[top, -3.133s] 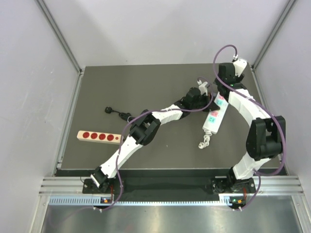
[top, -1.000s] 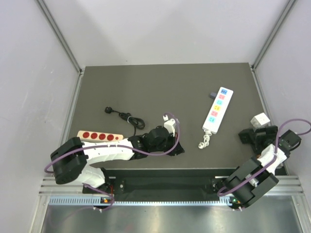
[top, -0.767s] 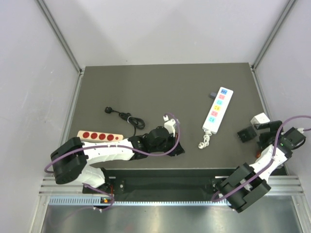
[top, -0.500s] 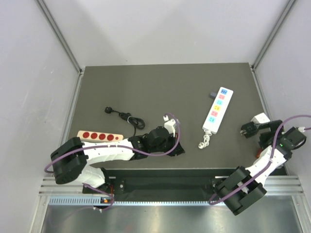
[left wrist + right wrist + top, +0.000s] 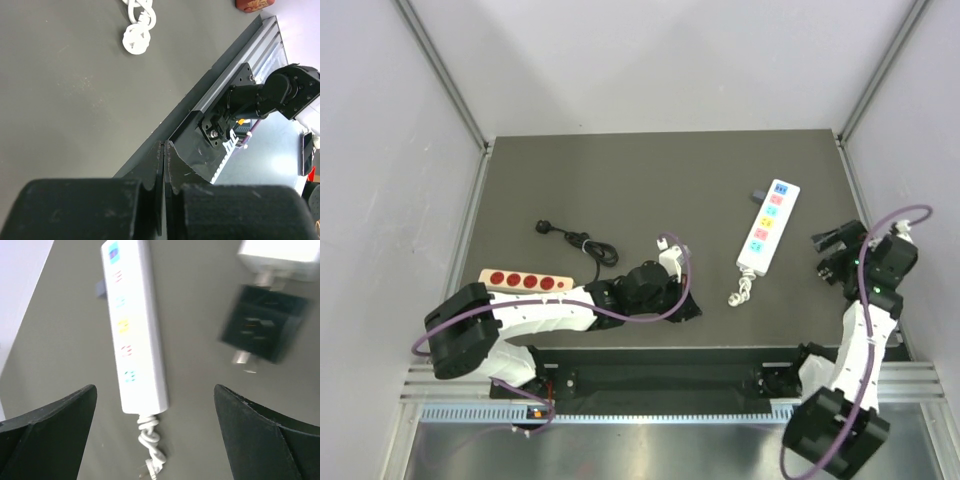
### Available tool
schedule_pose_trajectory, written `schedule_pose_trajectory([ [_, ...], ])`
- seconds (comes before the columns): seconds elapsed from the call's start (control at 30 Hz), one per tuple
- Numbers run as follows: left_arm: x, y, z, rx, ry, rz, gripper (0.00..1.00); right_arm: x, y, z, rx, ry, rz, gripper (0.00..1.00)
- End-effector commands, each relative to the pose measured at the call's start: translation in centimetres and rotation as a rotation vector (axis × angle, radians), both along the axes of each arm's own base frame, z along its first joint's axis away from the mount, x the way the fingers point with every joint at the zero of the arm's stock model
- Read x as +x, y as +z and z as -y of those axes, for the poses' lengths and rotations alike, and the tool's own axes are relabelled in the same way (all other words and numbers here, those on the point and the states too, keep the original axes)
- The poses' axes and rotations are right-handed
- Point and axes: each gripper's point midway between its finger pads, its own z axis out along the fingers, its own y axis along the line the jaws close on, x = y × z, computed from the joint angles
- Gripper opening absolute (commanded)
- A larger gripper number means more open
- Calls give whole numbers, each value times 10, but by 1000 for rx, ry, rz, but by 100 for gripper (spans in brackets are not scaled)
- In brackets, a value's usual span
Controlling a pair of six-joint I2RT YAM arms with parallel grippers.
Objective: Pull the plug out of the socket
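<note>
The socket (image 5: 768,228), a long white strip with coloured outlet faces, lies at the right of the dark table with nothing plugged into it; it also shows in the right wrist view (image 5: 134,325). A black plug adapter (image 5: 263,330) and a white block (image 5: 280,259) lie on the table to the right of it, apart from it. My right gripper (image 5: 827,255) is open wide and empty above that spot (image 5: 154,390); my arm hides most of the plug from above. My left gripper (image 5: 688,308) rests shut and empty near the front edge (image 5: 164,146).
A beige strip with red spots (image 5: 523,280) lies front left, with a coiled black cable (image 5: 575,238) behind it. A small dark piece (image 5: 758,194) sits beside the socket's far end. The socket's short white cord (image 5: 740,292) curls toward the front edge (image 5: 136,39).
Both arms have pulled back from the socket since the earliest frame. Over the last second my right wrist swung up and inward above the loose plug; the left arm stayed still.
</note>
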Motion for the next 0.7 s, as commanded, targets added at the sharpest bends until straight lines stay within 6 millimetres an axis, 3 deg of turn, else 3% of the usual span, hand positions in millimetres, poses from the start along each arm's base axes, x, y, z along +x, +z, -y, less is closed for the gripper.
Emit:
schedule_pose_trajectory([
  [0.0, 4, 17, 11, -41, -1, 29, 0, 25, 30, -18, -110, 98, 90, 100],
  [0.07, 5, 21, 11, -45, 6, 35, 0, 37, 28, -40, -131, 170, 84, 100],
  [0.13, 6, 25, 10, -54, 10, 45, 0, 48, 14, -53, -143, 226, 23, 100],
  [0.17, 7, 27, 9, -56, 14, 48, 0, 55, 18, -69, -176, 273, 15, 100],
  [0.23, 10, 28, 7, -50, 25, 61, 0, 65, 0, -80, -206, 310, -70, 100],
  [0.4, 24, 43, 8, -66, 22, 57, 12, 97, -9, -108, -215, 358, -113, 100],
  [0.47, 37, 54, 8, -102, 24, 52, 13, 115, 5, -117, -190, 356, -67, 100],
  [0.53, 54, 64, 6, -145, 30, 45, 20, 129, 6, -121, -169, 344, -68, 100],
  [0.57, 62, 72, 8, -169, 33, 49, 22, 142, 22, -125, -168, 345, -30, 100],
  [0.6, 69, 71, 8, -174, 37, 37, 25, 149, 16, -127, -161, 345, -52, 100],
  [0.63, 84, 75, 6, -194, 52, 41, 26, 162, 31, -128, -164, 340, -24, 100],
  [0.67, 89, 84, 9, -217, 31, 44, 28, 167, 30, -126, -177, 326, -37, 100],
])
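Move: The right hand is open about 11 cm above the level of the things. The grey plug on the strip's left side lies some 15 cm ahead and 9 cm to the left; the power strip's middle is about 8 cm ahead and 8 left, the loose black plug roughly 3 back and 4 right, the white plug 3 ahead and 11 right. From the left hand, the strip's near end is about 13 cm ahead, 13 right and 9 below. No contact shows yet: the right hand leaves the loose black plug and heads for the grey plug, swinging left with a slight dip, then mostly forward, about 12 cm each way, wide open and turning some 25 degrees counter-clockwise. The left hand, starting later, goes about 7 cm forward and 5 up towards the strip, its shut fingers parting to about a quarter. ##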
